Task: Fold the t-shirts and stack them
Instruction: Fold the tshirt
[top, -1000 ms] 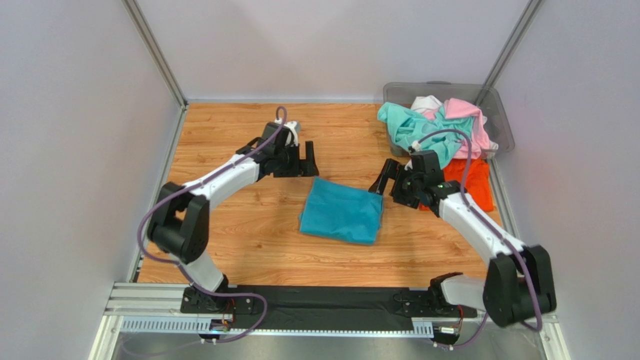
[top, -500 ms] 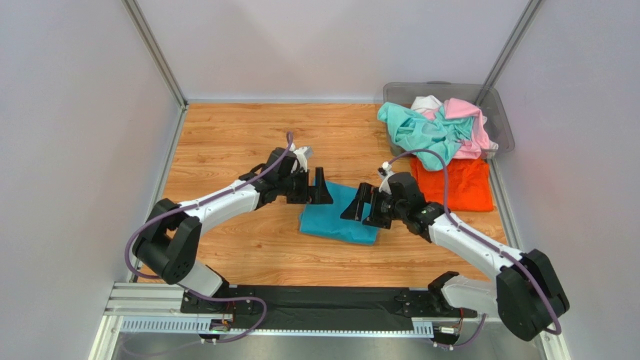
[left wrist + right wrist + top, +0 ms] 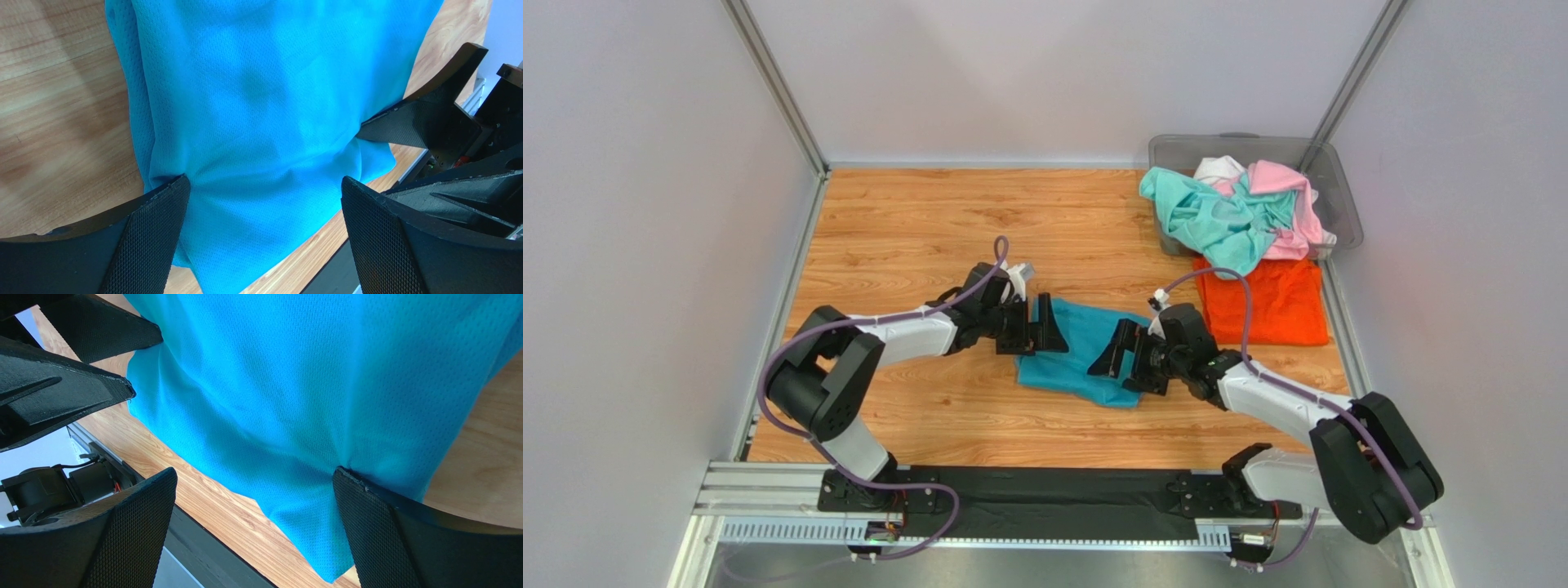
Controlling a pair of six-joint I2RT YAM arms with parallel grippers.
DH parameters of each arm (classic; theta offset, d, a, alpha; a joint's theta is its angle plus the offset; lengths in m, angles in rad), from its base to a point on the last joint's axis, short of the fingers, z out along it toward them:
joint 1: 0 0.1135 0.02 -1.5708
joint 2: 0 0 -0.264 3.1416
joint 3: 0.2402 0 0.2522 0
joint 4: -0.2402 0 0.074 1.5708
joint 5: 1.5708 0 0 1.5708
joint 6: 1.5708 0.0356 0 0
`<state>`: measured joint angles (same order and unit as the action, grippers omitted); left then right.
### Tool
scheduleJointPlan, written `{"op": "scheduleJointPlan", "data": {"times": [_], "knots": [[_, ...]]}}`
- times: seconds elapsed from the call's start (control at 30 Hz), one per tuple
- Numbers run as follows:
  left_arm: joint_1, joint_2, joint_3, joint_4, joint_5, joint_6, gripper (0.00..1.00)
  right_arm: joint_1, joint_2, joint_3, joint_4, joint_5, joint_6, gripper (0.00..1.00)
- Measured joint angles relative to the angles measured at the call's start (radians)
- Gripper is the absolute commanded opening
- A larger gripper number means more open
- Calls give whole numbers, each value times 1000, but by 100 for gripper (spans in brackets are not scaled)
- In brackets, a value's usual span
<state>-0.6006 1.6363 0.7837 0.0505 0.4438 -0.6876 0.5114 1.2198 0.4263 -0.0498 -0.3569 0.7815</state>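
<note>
A folded teal-blue t-shirt point(image 3: 1078, 347) lies mid-table. My left gripper point(image 3: 1042, 331) is low at its left edge and my right gripper point(image 3: 1124, 358) low at its right edge, facing each other. Both are open, straddling the cloth. In the left wrist view the shirt point(image 3: 258, 92) fills the gap of the left gripper point(image 3: 264, 208), one fingertip point(image 3: 166, 202) against its fold. In the right wrist view the right gripper point(image 3: 251, 502) has one fingertip point(image 3: 356, 490) pressed into the shirt point(image 3: 319, 373). An orange t-shirt point(image 3: 1265, 300) lies flat at the right.
A grey translucent bin point(image 3: 1247, 145) at the back right holds crumpled mint-green point(image 3: 1204, 214), pink point(image 3: 1290, 202) and white point(image 3: 1219, 168) shirts spilling over its front. Grey walls surround the wooden table point(image 3: 891, 233). A black rail point(image 3: 1038, 490) runs along the near edge.
Both arms have swung inward and down from the shirt's far corners to its left and right edges. The teal-blue shirt has slid slightly toward the near edge. Both grippers stayed open.
</note>
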Motion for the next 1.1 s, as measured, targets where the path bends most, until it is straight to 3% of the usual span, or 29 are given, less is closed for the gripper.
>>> {"op": "scheduleJointPlan", "data": {"times": [0.13,0.27,0.47,0.67,0.83,1.1], "knots": [[0,-16,-15,9,-6,-5,100,-3,-10,-1,-1,0,-9,100],[-1,-120,-43,-72,-44,-3,100,-4,-107,10,-111,16,-46,100],[-2,-517,-54,-282,-179,13,100,-4,-404,148,-383,112,-101,100],[-7,-904,2,-617,-516,-2,100,-4,-613,252,-591,335,-105,100],[-6,-1128,-5,-837,-799,-110,100,-4,-640,257,-715,517,-104,100],[-6,-1286,-92,-943,-964,-195,100,-4,-605,269,-783,671,-94,100]]}}
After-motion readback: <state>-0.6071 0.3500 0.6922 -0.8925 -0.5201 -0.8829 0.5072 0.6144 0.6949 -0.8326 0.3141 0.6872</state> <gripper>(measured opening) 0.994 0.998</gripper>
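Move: The folded teal t-shirt lies directly under both open grippers. Its middle is about 4 cm to the right and 4 cm back of the left hand, and some 5 cm left and 1 cm ahead of the right hand, a couple of centimetres lower. The orange t-shirt lies about 22 cm right and 9 cm ahead of the right hand; the clothes bin is beyond it, roughly 21 cm right and 27 cm ahead of that hand. Off the teal t-shirt both hands come free, fingers staying wide open, rising first and then swinging apart to opposite sides. The left climbs about 16 cm and sweeps 24 cm left, drawing back somewhat, turning some 50 degrees counter-clockwise; the right lifts about 14 cm, goes as far right, turns clockwise and sinks slightly. Both tip their fingers upward a little. ##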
